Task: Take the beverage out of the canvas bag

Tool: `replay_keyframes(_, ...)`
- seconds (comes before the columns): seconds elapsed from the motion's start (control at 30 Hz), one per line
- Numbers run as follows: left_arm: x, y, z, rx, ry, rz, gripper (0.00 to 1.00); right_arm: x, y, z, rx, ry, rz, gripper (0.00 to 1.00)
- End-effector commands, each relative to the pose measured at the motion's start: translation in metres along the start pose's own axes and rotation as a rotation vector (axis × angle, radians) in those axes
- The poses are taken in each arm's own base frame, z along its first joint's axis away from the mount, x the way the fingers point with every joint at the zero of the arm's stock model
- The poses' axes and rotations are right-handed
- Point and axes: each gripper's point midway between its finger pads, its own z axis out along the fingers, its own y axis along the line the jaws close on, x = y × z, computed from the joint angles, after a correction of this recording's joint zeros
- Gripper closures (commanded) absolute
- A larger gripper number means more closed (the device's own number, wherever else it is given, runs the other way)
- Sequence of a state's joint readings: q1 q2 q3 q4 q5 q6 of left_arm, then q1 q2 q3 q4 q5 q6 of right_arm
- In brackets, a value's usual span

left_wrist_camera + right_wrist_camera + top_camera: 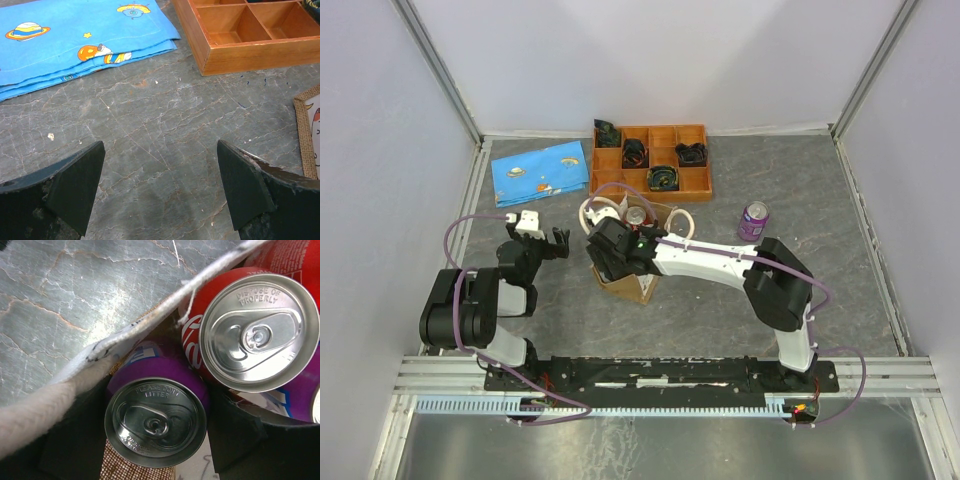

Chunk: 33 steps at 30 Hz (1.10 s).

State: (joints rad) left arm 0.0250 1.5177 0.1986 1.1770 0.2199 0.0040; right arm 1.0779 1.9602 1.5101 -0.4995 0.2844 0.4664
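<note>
The canvas bag (638, 288) stands at mid-table with cream handles (596, 210) and several cans inside. My right gripper (616, 250) reaches down into it. In the right wrist view its dark fingers (75, 440) press on both sides of a purple beverage can (156, 420), just inside the bag's rim (125, 335). Right behind that can stands a red cola can (260, 332). Left of the bag, my left gripper (548, 243) hangs open over bare table (160, 185), holding nothing.
Another purple can (753, 221) stands on the table to the right of the bag. An orange compartment tray (650, 160) with dark items sits at the back. A blue printed cloth (540, 172) lies at the back left. Walls enclose the table.
</note>
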Motion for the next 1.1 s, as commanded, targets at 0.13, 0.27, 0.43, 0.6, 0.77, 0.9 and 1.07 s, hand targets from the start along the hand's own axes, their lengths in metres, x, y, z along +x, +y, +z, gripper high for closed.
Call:
replay_keyframes(0.13,-0.016,0.001,0.002,0.009,-0.06,0.062,0.01,-0.026,-0.01,-0.049,0.021,-0.067,-0.112,1.0)
replay_keyframes(0.27,-0.016,0.002,0.002,0.008,-0.06,0.061,0.01,-0.057,-0.011,-0.076,0.011,-0.151,-0.116,1.0)
replay_keyframes(0.43,-0.016,0.001,0.002,0.009,-0.06,0.062,0.01,-0.097,-0.013,-0.12,0.0,-0.268,-0.115,1.0)
replay_keyframes(0.6,-0.016,0.002,0.002,0.008,-0.059,0.061,0.01,-0.128,-0.022,-0.158,0.01,-0.382,-0.106,1.0)
replay_keyframes(0.77,-0.016,0.001,0.002,0.009,-0.061,0.062,0.01,-0.149,-0.038,-0.19,0.064,-0.476,-0.108,1.0)
replay_keyframes(0.9,-0.016,0.001,0.002,0.009,-0.06,0.062,0.01,-0.166,-0.069,-0.22,0.195,-0.557,-0.105,1.0)
replay_keyframes(1.07,-0.016,0.002,0.002,0.008,-0.06,0.061,0.01,-0.177,-0.123,-0.253,0.332,-0.652,-0.028,1.0)
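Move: The right fingers already hold a purple can low in the near-left corner of the bag. The clear table it goes towards is marked by the standing purple can, about 32 cm right and 10 cm ahead. Still in the bag, from this hand: the near red can 2 cm right and 5 cm ahead, the other purple can 8 right and 6 ahead, the far red can 5 right and 10 ahead. From the left hand the standing can lies some 50 cm right, 2 cm ahead. Keep the right gripper's hold on the purple can and ease it about 3 cm to the right while it barely rises, then pull it steeply up out of the bag, some 22 cm in all. Near the top, swing farther right and a little forward, towards the standing can's side, tipping the fingers up from steeply down by nearly 30 degrees. ##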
